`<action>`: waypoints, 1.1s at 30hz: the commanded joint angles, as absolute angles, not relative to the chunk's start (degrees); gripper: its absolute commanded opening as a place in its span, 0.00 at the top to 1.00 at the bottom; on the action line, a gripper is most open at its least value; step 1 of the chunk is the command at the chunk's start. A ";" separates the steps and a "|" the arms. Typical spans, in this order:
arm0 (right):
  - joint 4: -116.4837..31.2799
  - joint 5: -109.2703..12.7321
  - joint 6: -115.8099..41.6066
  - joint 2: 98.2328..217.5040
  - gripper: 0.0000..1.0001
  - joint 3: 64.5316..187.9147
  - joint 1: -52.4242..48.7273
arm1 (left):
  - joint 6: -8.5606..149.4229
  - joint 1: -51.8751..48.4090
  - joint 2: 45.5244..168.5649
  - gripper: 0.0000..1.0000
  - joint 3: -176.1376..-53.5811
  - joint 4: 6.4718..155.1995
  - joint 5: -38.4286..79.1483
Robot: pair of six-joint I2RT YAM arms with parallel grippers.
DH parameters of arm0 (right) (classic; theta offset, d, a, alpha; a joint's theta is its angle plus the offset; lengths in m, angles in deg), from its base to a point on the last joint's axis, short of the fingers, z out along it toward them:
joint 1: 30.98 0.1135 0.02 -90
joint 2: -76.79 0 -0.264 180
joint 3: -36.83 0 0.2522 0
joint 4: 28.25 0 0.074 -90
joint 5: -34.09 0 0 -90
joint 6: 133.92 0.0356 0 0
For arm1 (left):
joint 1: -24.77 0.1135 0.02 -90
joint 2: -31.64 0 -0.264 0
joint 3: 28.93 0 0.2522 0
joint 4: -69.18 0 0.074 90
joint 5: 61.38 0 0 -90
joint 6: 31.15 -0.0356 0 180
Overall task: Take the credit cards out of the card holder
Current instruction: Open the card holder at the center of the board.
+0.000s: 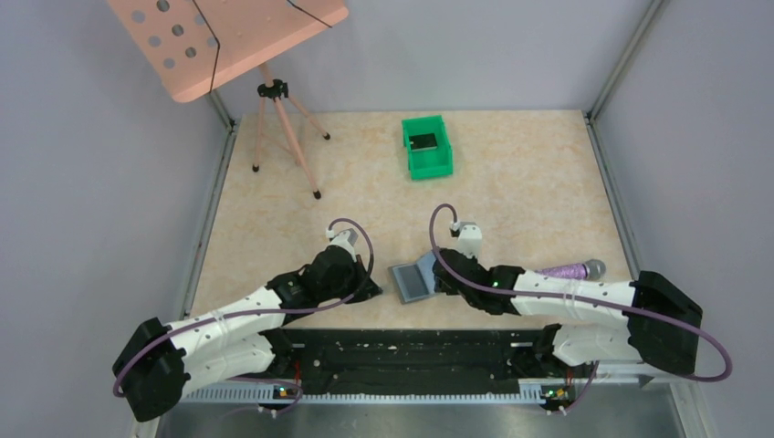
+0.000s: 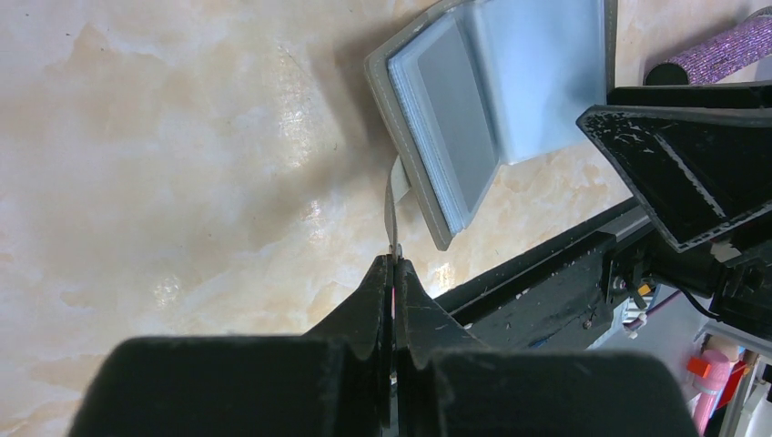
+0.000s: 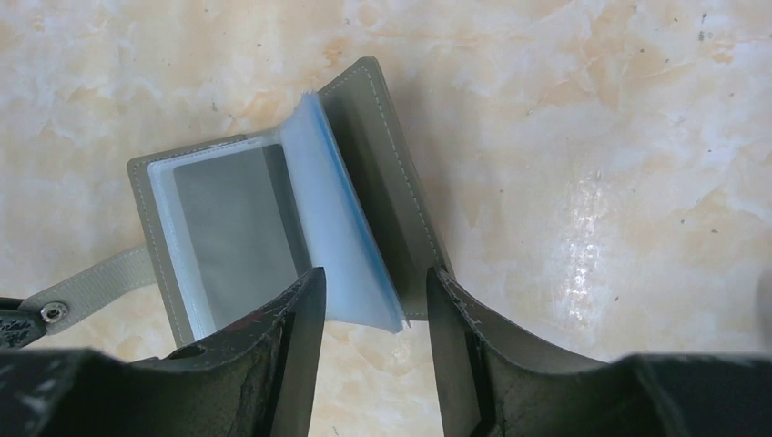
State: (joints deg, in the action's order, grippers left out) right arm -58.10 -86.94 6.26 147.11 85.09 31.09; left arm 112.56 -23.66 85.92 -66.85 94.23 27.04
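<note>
The grey card holder lies open on the table between my two grippers. Its light blue sleeves stand up from the spine, and a grey card shows in the flat left half. My left gripper is shut on the end of the holder's grey strap, just left of the holder. My right gripper is open, one finger on each side of the near edge of the raised blue sleeves. The strap runs out to the left with its snap at the end.
A green bin with a dark card inside stands at the back centre. A purple cylinder lies beside my right arm. A tripod stand with a pink perforated board is at the back left. The black base rail runs along the near edge.
</note>
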 commanded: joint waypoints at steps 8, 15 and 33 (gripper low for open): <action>-63.02 -85.52 6.11 143.39 0.59 90.03 30.64 | 112.29 -23.49 86.08 1.00 -66.76 92.95 27.79; -63.12 -81.22 4.74 140.45 0.64 93.87 30.96 | 112.29 -23.49 85.33 1.00 -67.11 93.07 27.69; -45.75 -73.98 2.18 152.63 0.79 90.82 30.11 | 112.47 -23.55 84.43 1.00 -66.75 93.14 27.68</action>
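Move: The card holder lies open, its left half with the remaining sleeve stack about 7 cm to the right gripper's left, 2 cm ahead and 2 cm below. The part-turned sleeve is some 2 cm left and 3 cm ahead of that gripper; the right cover's middle is straight ahead about 3 cm and 2 cm down. The strap ends about 11 cm to its left, level fore and aft. From the left gripper, the stack is roughly 6 cm right and 2 cm ahead. Lift the right gripper away from the turned sleeve and carry it about 8 cm left in an arc, back over the left-hand sleeve stack, then start down towards the stack. Raise the hand's left side some 15 degrees, turn slightly counter-clockwise, and narrow the fingers to about half their gap. Keep the left gripper still, pinching the strap. ##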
